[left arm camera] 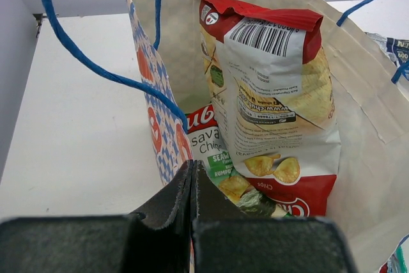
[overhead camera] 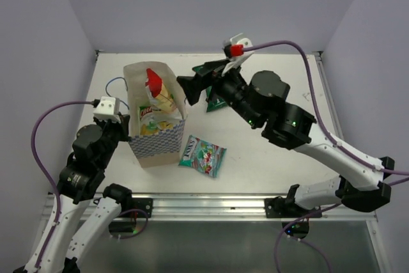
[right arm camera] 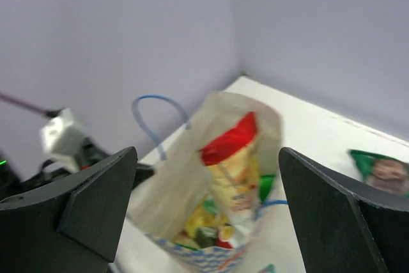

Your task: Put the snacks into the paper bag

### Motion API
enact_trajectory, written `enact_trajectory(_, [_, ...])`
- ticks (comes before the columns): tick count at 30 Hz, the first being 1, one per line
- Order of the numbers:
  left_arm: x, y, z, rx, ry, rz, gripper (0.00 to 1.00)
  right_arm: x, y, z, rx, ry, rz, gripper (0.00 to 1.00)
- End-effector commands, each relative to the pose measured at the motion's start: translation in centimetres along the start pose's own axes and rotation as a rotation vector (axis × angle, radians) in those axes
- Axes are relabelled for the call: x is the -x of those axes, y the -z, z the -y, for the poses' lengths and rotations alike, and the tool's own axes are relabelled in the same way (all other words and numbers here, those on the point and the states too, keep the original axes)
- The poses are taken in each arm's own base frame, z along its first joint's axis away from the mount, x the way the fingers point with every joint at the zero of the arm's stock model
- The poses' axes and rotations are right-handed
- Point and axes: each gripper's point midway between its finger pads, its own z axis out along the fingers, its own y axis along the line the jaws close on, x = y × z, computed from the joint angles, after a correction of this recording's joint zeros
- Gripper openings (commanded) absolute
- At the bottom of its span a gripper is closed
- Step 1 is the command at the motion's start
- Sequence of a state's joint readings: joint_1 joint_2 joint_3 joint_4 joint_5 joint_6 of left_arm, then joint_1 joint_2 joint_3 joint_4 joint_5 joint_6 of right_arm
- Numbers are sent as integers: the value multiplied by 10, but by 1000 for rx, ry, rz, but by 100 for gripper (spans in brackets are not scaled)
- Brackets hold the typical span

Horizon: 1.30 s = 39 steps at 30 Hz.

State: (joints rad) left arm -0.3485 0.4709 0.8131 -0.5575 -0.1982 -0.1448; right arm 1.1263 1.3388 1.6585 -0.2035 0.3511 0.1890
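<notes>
The paper bag [overhead camera: 155,146] stands upright at the left of the table. A red-topped chips packet [overhead camera: 156,89] stands in it, its top below the bag's rim, and a green cassava chips packet [overhead camera: 152,124] lies lower inside. My left gripper [overhead camera: 130,121] is shut on the bag's left wall [left arm camera: 167,133], with its fingertips [left arm camera: 192,169] pressed together. My right gripper [overhead camera: 193,83] hangs open and empty just right of the bag's mouth. The red-topped packet [right arm camera: 234,169] shows below, between its fingers. A teal candy pack [overhead camera: 202,156] lies flat right of the bag. A dark green packet [overhead camera: 216,102] lies behind my right gripper.
Blue string handles [left arm camera: 96,68] hang from the bag's rim; one loops onto the table [overhead camera: 115,85] to the left. A dark blue packet's corner [left arm camera: 395,46] shows behind the bag's right wall. Purple walls close off the table's left, back and right.
</notes>
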Motion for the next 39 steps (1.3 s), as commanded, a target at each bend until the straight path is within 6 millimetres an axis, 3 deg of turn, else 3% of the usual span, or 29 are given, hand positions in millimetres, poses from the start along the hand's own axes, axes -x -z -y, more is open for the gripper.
enact_trajectory(1, [11,-1,0,0,-10,48,0,-74,-6,93,-346,104,-177,98])
enact_trajectory(3, [11,-1,0,2,-10,48,0,-92,-10,122,-402,34,-203,98])
enact_trajectory(4, [11,-1,-1,3,-10,49,0,-99,-14,149,-459,22,-214,98])
enact_trajectory(6, [11,0,0,2,-12,49,0,-113,-19,173,-518,31,-238,98])
enact_trajectory(7, [10,0,0,0,-12,49,0,-130,-27,195,-569,43,-279,98])
enact_trajectory(9, [12,1,0,-4,-11,58,0,-134,-39,212,-602,51,-292,98])
enact_trajectory(10, [12,2,0,-4,-11,61,0,-156,-50,233,-637,69,-343,98])
enact_trajectory(11, [12,2,0,-4,-12,61,0,-151,-59,239,-642,68,-334,98])
enact_trajectory(16, [13,3,-1,0,-12,70,0,-185,-93,291,-698,65,-403,98])
enact_trajectory(17, [13,3,-1,1,-11,73,0,-200,-103,301,-705,63,-430,98])
enact_trajectory(19, [15,5,-2,3,-11,87,0,-209,-112,318,-710,49,-444,98])
enact_trajectory(21, [16,7,-3,6,-11,99,0,-237,-116,339,-730,44,-493,98])
enact_trajectory(23, [17,8,-4,6,-11,107,0,-247,-121,349,-729,34,-507,97])
enact_trajectory(24, [17,8,-3,5,-11,108,0,-266,-122,360,-739,27,-540,97])
enact_trajectory(25, [17,8,-3,3,-13,108,0,-269,-124,363,-741,18,-548,96])
enact_trajectory(27, [16,6,-3,2,-16,102,0,-294,-123,371,-745,-4,-597,90])
enact_trajectory(30, [15,4,-2,0,-18,91,0,-312,-123,371,-731,-21,-640,86])
enact_trajectory(31, [15,4,-2,0,-18,93,0,-324,-119,374,-738,-24,-668,81])
enact_trajectory(34, [15,3,-1,0,-17,88,0,-335,-114,374,-739,-28,-691,64])
enact_trajectory(37, [14,3,-1,-3,-16,87,0,-335,-111,373,-737,-19,-689,46])
enact_trajectory(38, [15,3,-1,-3,-16,89,0,-325,-111,371,-731,-14,-673,41])
enact_trajectory(39, [14,2,-1,-4,-17,85,0,-319,-110,372,-743,-5,-663,28])
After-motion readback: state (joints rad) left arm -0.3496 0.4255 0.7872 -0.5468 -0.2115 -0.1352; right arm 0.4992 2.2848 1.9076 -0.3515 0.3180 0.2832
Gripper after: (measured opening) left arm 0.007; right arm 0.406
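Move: The green REAL bag lies about 30 cm ahead of the right hand, some 11 cm to its right and roughly 43 cm below. The blue snack lies some 18 cm to the right of it and 5 cm nearer the base. The paper bag stands about 4 cm ahead and 11 cm to the left of the right hand. The teal candy bag is level with it and 6 cm right, far below. From the left hand the green bag is about 31 cm ahead, 24 cm right and 23 cm lower. Down and forward, with a smaller shift to the right, the open right hand sweeps fast away from the paper bag, dropping about 40 cm and reaching some 30 cm out onto the green bag. On the way it swings clockwise and tips over until the fingers point forward and well down; then, as it settles low, they close about halfway, pinching the green bag's film just below the printed face. ##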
